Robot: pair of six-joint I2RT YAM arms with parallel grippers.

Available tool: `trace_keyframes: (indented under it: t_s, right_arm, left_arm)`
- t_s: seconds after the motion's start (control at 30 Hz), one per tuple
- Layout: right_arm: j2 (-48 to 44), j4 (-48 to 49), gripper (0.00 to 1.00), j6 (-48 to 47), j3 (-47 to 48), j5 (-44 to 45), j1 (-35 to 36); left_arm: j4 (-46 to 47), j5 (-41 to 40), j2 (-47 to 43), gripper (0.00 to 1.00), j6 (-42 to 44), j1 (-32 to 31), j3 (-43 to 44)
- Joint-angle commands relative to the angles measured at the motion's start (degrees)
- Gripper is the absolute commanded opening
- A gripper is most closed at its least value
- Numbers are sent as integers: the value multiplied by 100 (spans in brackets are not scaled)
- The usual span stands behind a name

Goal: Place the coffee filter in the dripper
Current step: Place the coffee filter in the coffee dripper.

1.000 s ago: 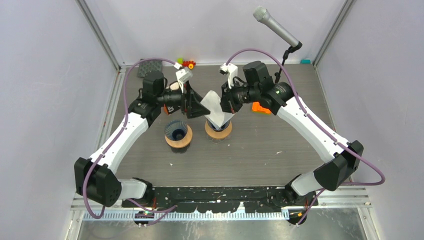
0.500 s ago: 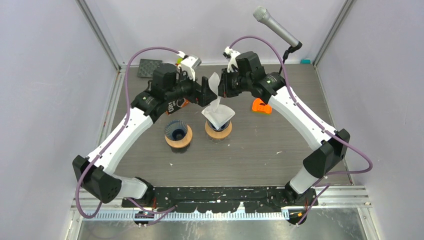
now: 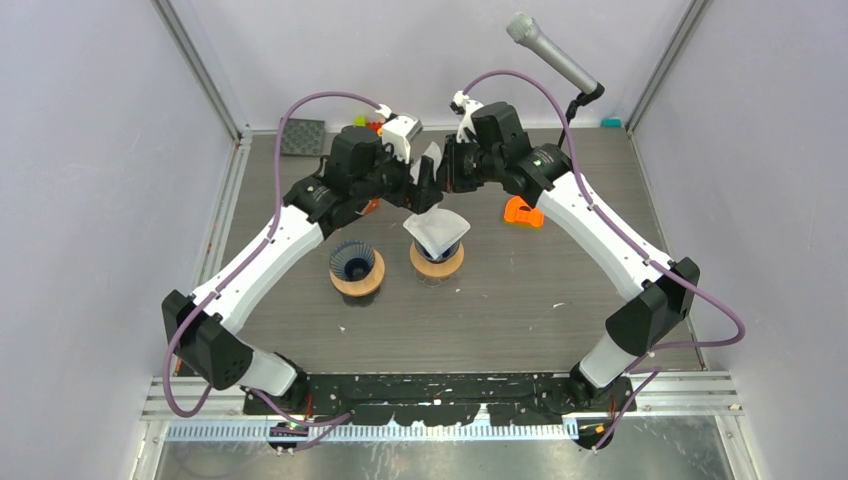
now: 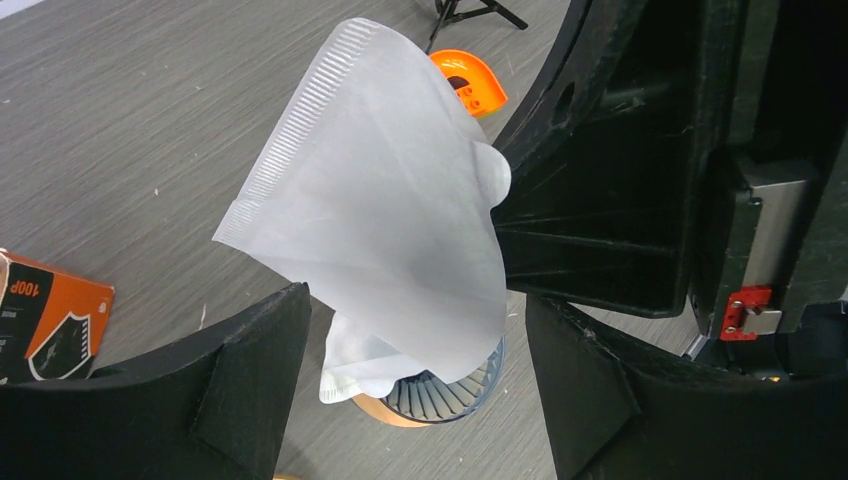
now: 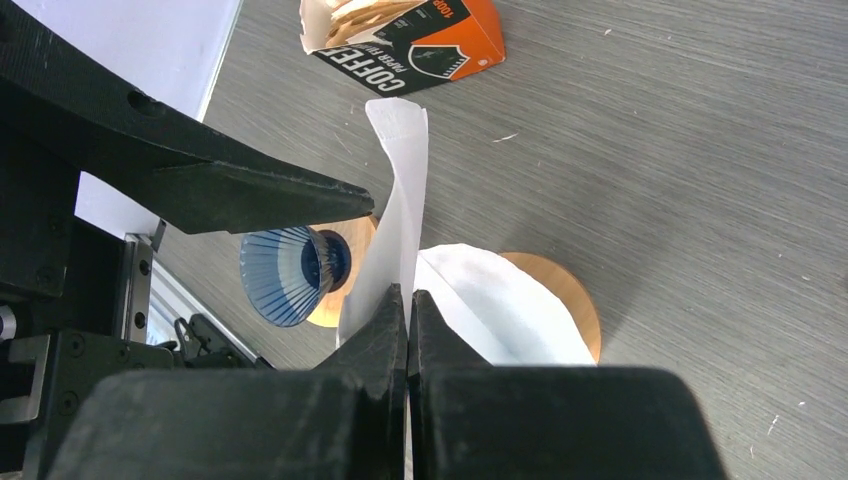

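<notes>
My right gripper is shut on a thin white coffee filter, holding it edge-up in the air above the table. In the top view this filter hangs between the two grippers. My left gripper is open, its fingers on either side of the hanging filter without touching it. Below, a second white filter sits opened in a clear ribbed dripper on a wooden base. A blue dripper stands to its left with nothing in it.
An orange coffee filter box lies behind the drippers, partly under the left arm. An orange object sits to the right, a microphone on a stand at the back right, and a black pad and small toys at the back.
The right gripper carried one filter back, leaving another in the clear dripper. The left arm moved back towards the hanging filter, its jaws wider apart.
</notes>
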Motion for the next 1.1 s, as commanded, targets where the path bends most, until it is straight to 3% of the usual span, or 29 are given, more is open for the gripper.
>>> trace_keyframes:
  t_s: [0.0,0.7,1.07]
  right_arm:
    - [-110,226,1,36,152,76,37]
    - [-131,210,1,-60,74,307,45]
    - [-128,194,1,-53,63,428,87]
  left_arm:
    - [46,-193,32,80,169,-50,320]
    - [-44,-763,104,48,456,-69,450]
    - [-117,-982,404,50,579,-253,796]
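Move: The paper filter that the right fingers already pinch has its middle some 2 cm ahead of the left hand's point, about level with it and between its open fingers; from the right hand it is about 2 cm ahead and 2 cm left. From the left hand, the filter-lined dripper on the glass carafe lies roughly 8 cm back, 1 cm right and 17 cm below; the second dripper about 9 cm back, 14 cm left, 24 cm below; the filter box 6 cm ahead, 15 cm left, 26 cm below. The held filter is worked by the left hand, whose wide-open fingers close to about half their range around it while the hand eases some 2 cm forward, rising about 1 cm at the end, with a small wrist turn of under 10 degrees. Its rear finger comes against the paper and pushes it forward. The right hand keeps its pinch, nearly still. ##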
